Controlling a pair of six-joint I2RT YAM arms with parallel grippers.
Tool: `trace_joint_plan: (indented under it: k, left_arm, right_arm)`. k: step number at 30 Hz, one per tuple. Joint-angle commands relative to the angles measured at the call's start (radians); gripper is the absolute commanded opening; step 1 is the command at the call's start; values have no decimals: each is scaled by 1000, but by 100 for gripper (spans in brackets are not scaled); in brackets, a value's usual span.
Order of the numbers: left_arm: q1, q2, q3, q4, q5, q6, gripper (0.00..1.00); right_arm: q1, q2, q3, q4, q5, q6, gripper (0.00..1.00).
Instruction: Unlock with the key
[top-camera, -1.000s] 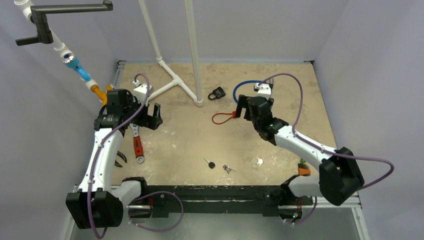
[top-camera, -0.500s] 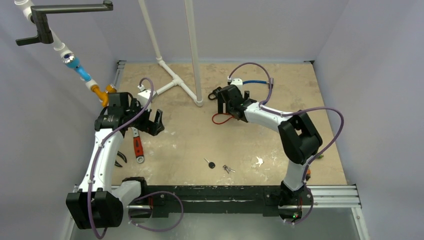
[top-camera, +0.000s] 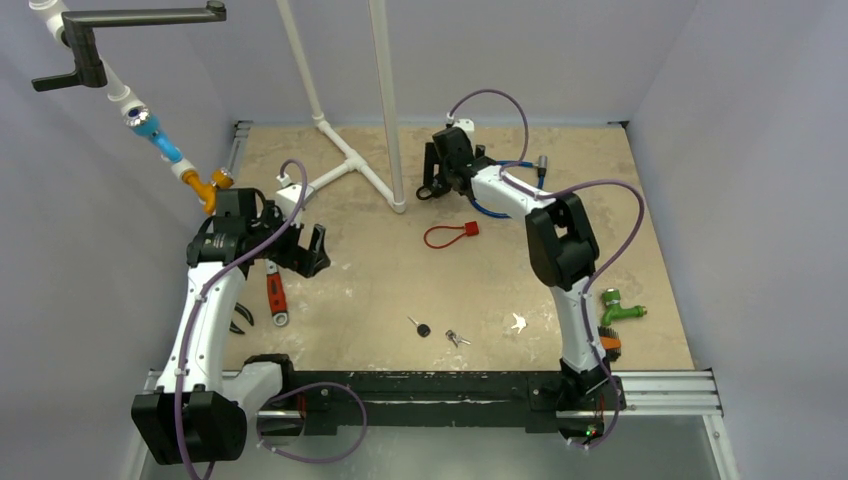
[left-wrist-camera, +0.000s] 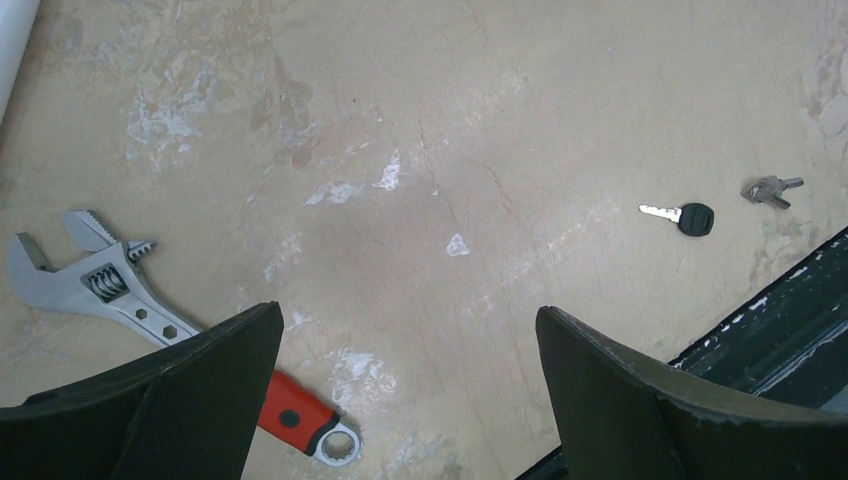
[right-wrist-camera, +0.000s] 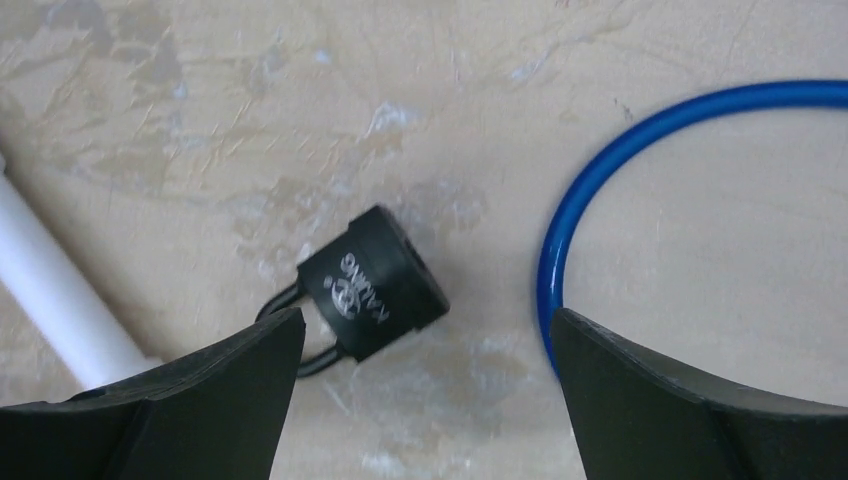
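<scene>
A black padlock (right-wrist-camera: 375, 285) lies flat on the table, its shackle pointing toward the white pipe (right-wrist-camera: 55, 290). My right gripper (right-wrist-camera: 428, 316) hovers open right above it with nothing between its fingers; from above it (top-camera: 438, 172) covers most of the lock. A key with a black head (top-camera: 421, 328) lies near the front edge, also in the left wrist view (left-wrist-camera: 685, 215), with a small bunch of keys (left-wrist-camera: 770, 189) beside it. My left gripper (left-wrist-camera: 410, 315) hangs open and empty over bare table left of the keys (top-camera: 308, 250).
A blue cable loop (right-wrist-camera: 560, 240) lies just right of the padlock. A red cord loop (top-camera: 446, 236) sits mid-table. An adjustable wrench with a red handle (left-wrist-camera: 105, 288) lies under my left gripper. A white pipe stand (top-camera: 350, 165) rises at the back, and a green fitting (top-camera: 620, 308) rests at the right.
My right arm has swung left and toward the back, from beside the red cord to above the padlock. My left gripper has shifted slightly toward the front. Both stay open.
</scene>
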Motion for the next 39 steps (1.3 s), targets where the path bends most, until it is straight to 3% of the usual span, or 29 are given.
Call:
trace_joint_plan:
  k: [1,12,18,23,31,39]
  left_arm:
    - [-1,-15,41,-22,44,19,100]
    - [-1,-53,44,-49,74,16,100]
    - [0,-72,50,-54,83,8,100]
    - [-1,-75,48,-56,85,2,100]
    - [-2,-96,47,-68,91,-4,100]
    - [-1,-137,32,-88,87,6,100]
  right_arm:
    - [-26,90,144,-44,-72,14,92]
    - [-33,289,427,-115,-81,0,92]
    - [-36,362,497,-188,-33,-4,85]
    - [-28,285,337,-146,6,-4,77]
    - [7,72,-22,-7,57,15,52]
    - [95,-85,-285,33,54,159,45]
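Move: The black padlock lies about 4 cm ahead of the right hand, 3 cm to its left and 7 cm below. At table height too, the red cable lock is some 9 cm straight back of this hand, the blue hose's loop about 11 cm right and 3 cm ahead, and the white pipe's foot 10 cm left and 1 cm back. From the left hand the padlock is roughly 28 cm ahead, 25 cm right and 16 cm down. The right hand reaches forward and down, about 6 cm each way and a little left, fingers wide, to come down at the padlock, then reverses while the fingers close to about half open with the padlock's body between them, and drags the padlock some 10 cm back and 4 cm right across the table towards the red cable lock, keeping low. The empty left hand, still wide open, eases back and up 2 to 3 cm. ##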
